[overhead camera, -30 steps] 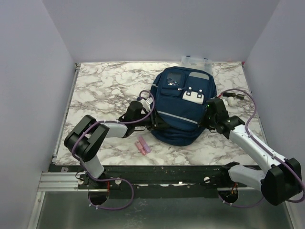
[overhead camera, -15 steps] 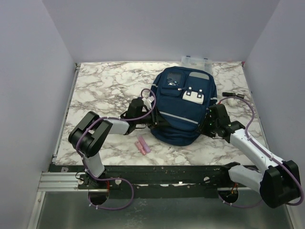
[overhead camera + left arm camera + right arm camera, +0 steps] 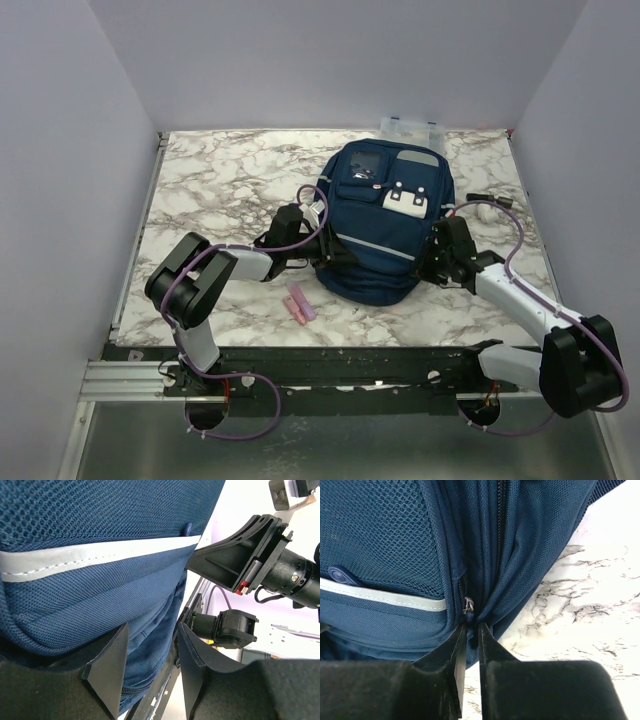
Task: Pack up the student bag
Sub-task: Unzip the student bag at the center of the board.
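The student bag point(image 3: 385, 220), navy with grey stripes and a white patch, lies flat in the middle of the marble table. My left gripper point(image 3: 322, 250) is against its left side. In the left wrist view, a fold of the bag's fabric point(image 3: 150, 645) fills the space between the fingers point(image 3: 107, 665). My right gripper point(image 3: 432, 262) is at the bag's right side. In the right wrist view, its jaws point(image 3: 470, 630) are nearly together, pinching the blue zipper pull just below the metal slider point(image 3: 468, 605).
A pink eraser-like block point(image 3: 299, 306) lies near the table's front edge, left of the bag. A clear plastic box point(image 3: 410, 128) stands behind the bag at the back wall. A small white object point(image 3: 483, 209) lies right of the bag. Walls close both sides.
My right gripper has slid toward the near end of the bag's right side, and its jaws have closed on the zipper pull. The left gripper has barely moved.
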`<action>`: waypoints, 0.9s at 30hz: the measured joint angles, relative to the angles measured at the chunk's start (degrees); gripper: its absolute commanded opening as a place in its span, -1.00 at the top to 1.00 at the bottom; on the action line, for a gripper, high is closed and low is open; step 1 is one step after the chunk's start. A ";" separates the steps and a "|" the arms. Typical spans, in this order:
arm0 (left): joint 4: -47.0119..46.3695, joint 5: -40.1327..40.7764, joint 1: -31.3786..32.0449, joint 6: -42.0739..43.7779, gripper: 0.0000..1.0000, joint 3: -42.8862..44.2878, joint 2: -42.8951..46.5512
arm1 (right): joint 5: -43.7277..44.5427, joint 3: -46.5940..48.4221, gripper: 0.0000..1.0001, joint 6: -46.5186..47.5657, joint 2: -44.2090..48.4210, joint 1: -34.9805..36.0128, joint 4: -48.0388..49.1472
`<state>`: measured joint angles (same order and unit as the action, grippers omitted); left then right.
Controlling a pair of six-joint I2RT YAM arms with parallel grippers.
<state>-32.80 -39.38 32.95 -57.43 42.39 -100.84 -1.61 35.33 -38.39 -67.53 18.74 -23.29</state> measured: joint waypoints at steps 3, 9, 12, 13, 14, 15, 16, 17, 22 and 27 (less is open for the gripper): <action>-0.02 0.04 0.00 -0.02 0.09 -0.02 0.00 | 0.07 -0.31 0.65 -0.04 0.81 0.07 0.26; -0.04 0.04 0.00 0.00 0.10 -0.09 0.00 | 0.52 -1.53 0.47 -0.15 1.44 0.07 1.84; -0.11 0.04 -0.13 0.00 0.10 -0.28 0.00 | 1.36 -1.53 0.46 0.00 0.85 0.70 2.43; -0.13 0.04 -0.17 0.00 0.10 -0.39 0.00 | 2.10 -1.40 0.37 0.11 0.48 1.27 2.45; -0.17 0.04 -0.22 0.00 0.10 -0.52 0.00 | 3.23 -0.85 0.30 0.33 -0.15 2.10 2.12; -0.24 0.04 -0.26 -0.02 0.10 -0.72 0.02 | 4.15 -0.35 0.24 0.52 -0.55 2.82 1.68; -0.31 0.15 -0.26 -0.02 0.10 -0.90 0.07 | 5.31 0.33 0.22 0.66 -0.98 3.65 1.01; -0.31 0.31 -0.28 0.00 0.10 -1.11 0.15 | 6.43 0.90 0.21 0.94 -1.25 4.33 0.44; -0.42 0.66 -0.50 0.00 0.10 -1.40 0.61 | 10.27 2.75 0.19 1.40 -2.91 5.73 -1.44; -0.44 0.87 -0.59 0.02 0.10 -1.40 0.66 | 14.38 4.04 0.20 1.77 -3.72 6.58 -3.17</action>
<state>-33.23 -38.50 32.36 -57.41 40.99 -100.18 12.78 39.38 -36.62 -71.24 25.32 -26.46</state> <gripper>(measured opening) 0.450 0.401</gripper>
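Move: The right fingers are nearly shut at the bag's lower right edge; the zipper pull lies about 2 cm ahead of them and 1 cm below. The pale strip's right end is 3 cm ahead and 2 cm left of the right hand, the white patch roughly 16 cm ahead and 4 cm left, some 2 cm up. From the left hand, half open at the near-left of the bag, the pull is some 16 cm right, 1 cm back and 5 cm lower. After closing a touch more, the right hand opens its nearly shut fingers to not quite half wide beside the zipper pull and stays low at the bag's side edge, with the tips ending either side of the pull's tab. In the second half it rolls some 15 degrees so that its left side drops and the fingertips swing to the right, shifting only about 1 cm right and 1 cm forward, while the left hand stays almost in place with its fingers half open. ##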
